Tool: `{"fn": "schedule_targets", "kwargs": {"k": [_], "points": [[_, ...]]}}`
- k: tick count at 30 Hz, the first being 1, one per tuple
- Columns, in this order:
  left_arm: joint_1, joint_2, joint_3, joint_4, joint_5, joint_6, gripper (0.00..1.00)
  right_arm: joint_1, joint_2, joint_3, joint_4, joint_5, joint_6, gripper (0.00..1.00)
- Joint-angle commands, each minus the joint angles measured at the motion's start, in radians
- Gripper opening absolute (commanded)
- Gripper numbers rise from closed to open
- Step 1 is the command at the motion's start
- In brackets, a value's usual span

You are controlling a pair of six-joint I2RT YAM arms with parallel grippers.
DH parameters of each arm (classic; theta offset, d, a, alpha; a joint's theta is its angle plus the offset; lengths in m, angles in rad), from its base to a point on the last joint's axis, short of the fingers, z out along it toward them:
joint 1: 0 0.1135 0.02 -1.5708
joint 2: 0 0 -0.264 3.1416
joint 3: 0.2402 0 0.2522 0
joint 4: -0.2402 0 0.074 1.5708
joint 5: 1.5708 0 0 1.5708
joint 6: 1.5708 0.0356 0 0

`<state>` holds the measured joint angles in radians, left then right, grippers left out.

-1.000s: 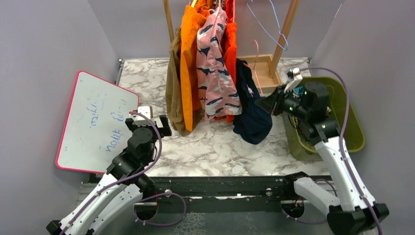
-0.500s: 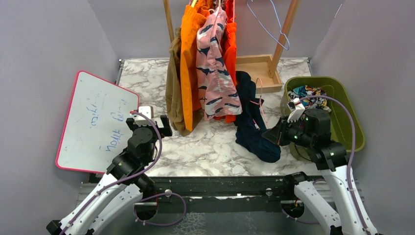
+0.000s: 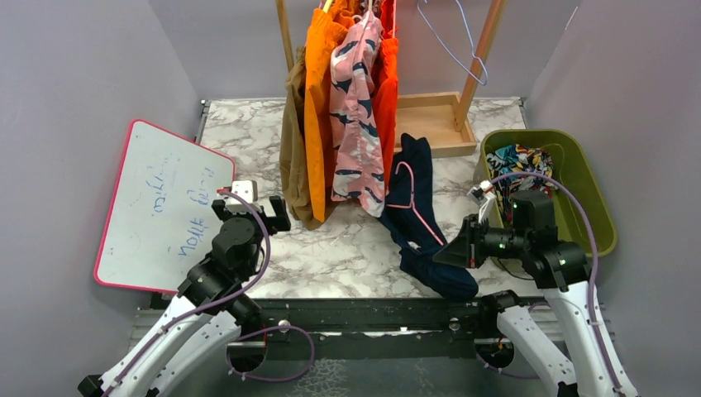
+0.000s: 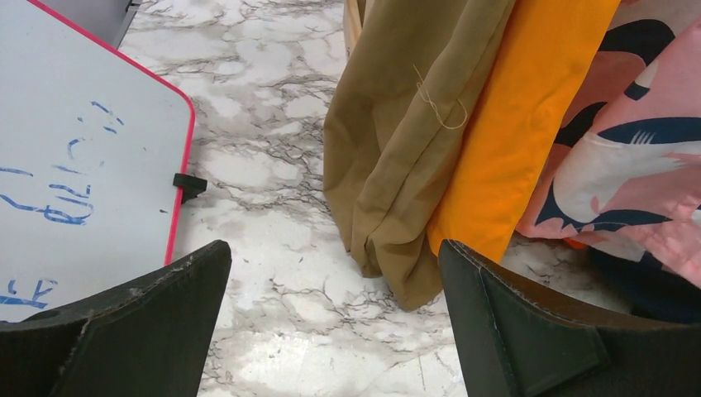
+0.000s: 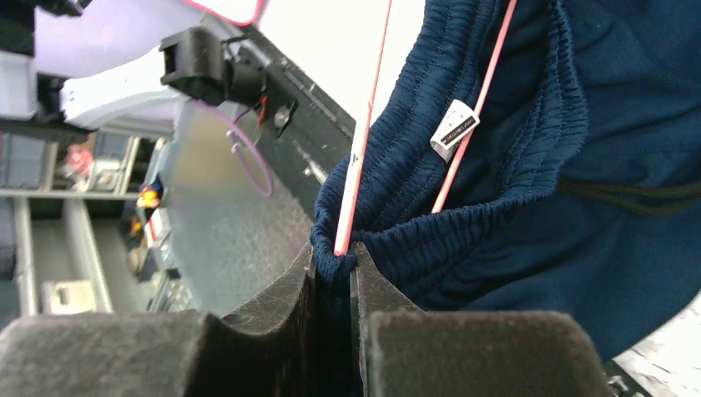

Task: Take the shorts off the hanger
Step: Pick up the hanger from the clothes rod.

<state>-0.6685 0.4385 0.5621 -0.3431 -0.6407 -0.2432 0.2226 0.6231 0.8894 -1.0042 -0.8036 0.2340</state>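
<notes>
The navy shorts (image 3: 422,223) lie stretched over the marble table, with a thin pink hanger (image 3: 409,186) still threaded through them. My right gripper (image 3: 446,252) is shut on their ribbed waistband (image 5: 463,223), and the hanger wire (image 5: 364,124) runs into the pinch between the jaws (image 5: 335,265). Tan-brown (image 3: 291,157), bright orange (image 3: 317,107), pink blotched (image 3: 354,107) and red-orange (image 3: 387,83) shorts hang from the rack. My left gripper (image 3: 252,198) stands open and empty well above the table (image 4: 335,256), just short of the tan hem (image 4: 397,149).
A green bin (image 3: 595,215) at the right holds comic-print shorts (image 3: 519,161). A pink-edged whiteboard (image 3: 161,207) leans at the left. The rack's wooden base tray (image 3: 434,124) sits behind the navy shorts. An empty light blue hanger (image 3: 450,45) hangs on the rack.
My right gripper has pulled the navy shorts and their pink hanger away from the rack, down and toward the near edge. The pink shorts swung slightly. The left arm stayed still.
</notes>
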Motion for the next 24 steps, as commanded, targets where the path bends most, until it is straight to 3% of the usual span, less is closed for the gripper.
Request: {"fn": "schedule_targets", "kwargs": {"k": [1,7,14,17,22,24], "points": [[0.004,-0.019,0.027,-0.01,0.034,0.002,0.99,0.003,0.024,-0.029,0.042,-0.232,-0.01,0.01],[0.004,-0.029,0.032,0.0,0.118,0.006,0.99,0.003,0.077,-0.069,0.239,-0.344,0.075,0.01],[0.004,-0.005,0.056,0.06,0.383,0.004,0.99,0.027,0.2,-0.101,0.368,-0.387,0.057,0.01],[0.004,0.009,0.06,0.129,0.559,-0.084,0.99,0.104,0.248,-0.098,0.406,-0.345,0.061,0.01],[0.004,0.073,0.082,0.206,0.776,-0.173,0.99,0.342,0.331,-0.117,0.542,-0.186,0.118,0.01],[0.004,0.108,0.084,0.212,0.843,-0.198,0.97,0.364,0.368,-0.119,0.595,-0.19,0.127,0.01]]}}
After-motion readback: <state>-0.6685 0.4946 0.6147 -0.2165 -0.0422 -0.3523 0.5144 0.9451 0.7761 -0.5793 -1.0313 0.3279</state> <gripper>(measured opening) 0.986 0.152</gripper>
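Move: The hanger, its one end pinched with the shorts' waistband in the right gripper, has its middle some 33 cm to the left gripper's right, about 2 cm back and a little lower. From the right gripper that middle lies about 8 cm ahead and 6 cm left. The pink shorts' hem hangs about 22 cm right and 5 cm ahead of the left gripper, the brown trousers' lower end some 11 cm right and 4 cm ahead, low. Bring the left gripper about 11 cm to the right towards the free end of the hanger, rising some 4 cm and easing back slightly; swing its wide-open fingers roughly 30 degrees clockwise and roll their left side down. With the right gripper keep the pinch on hanger and waistband and carry them left towards it, sinking slightly at the end and turning counter-clockwise. ##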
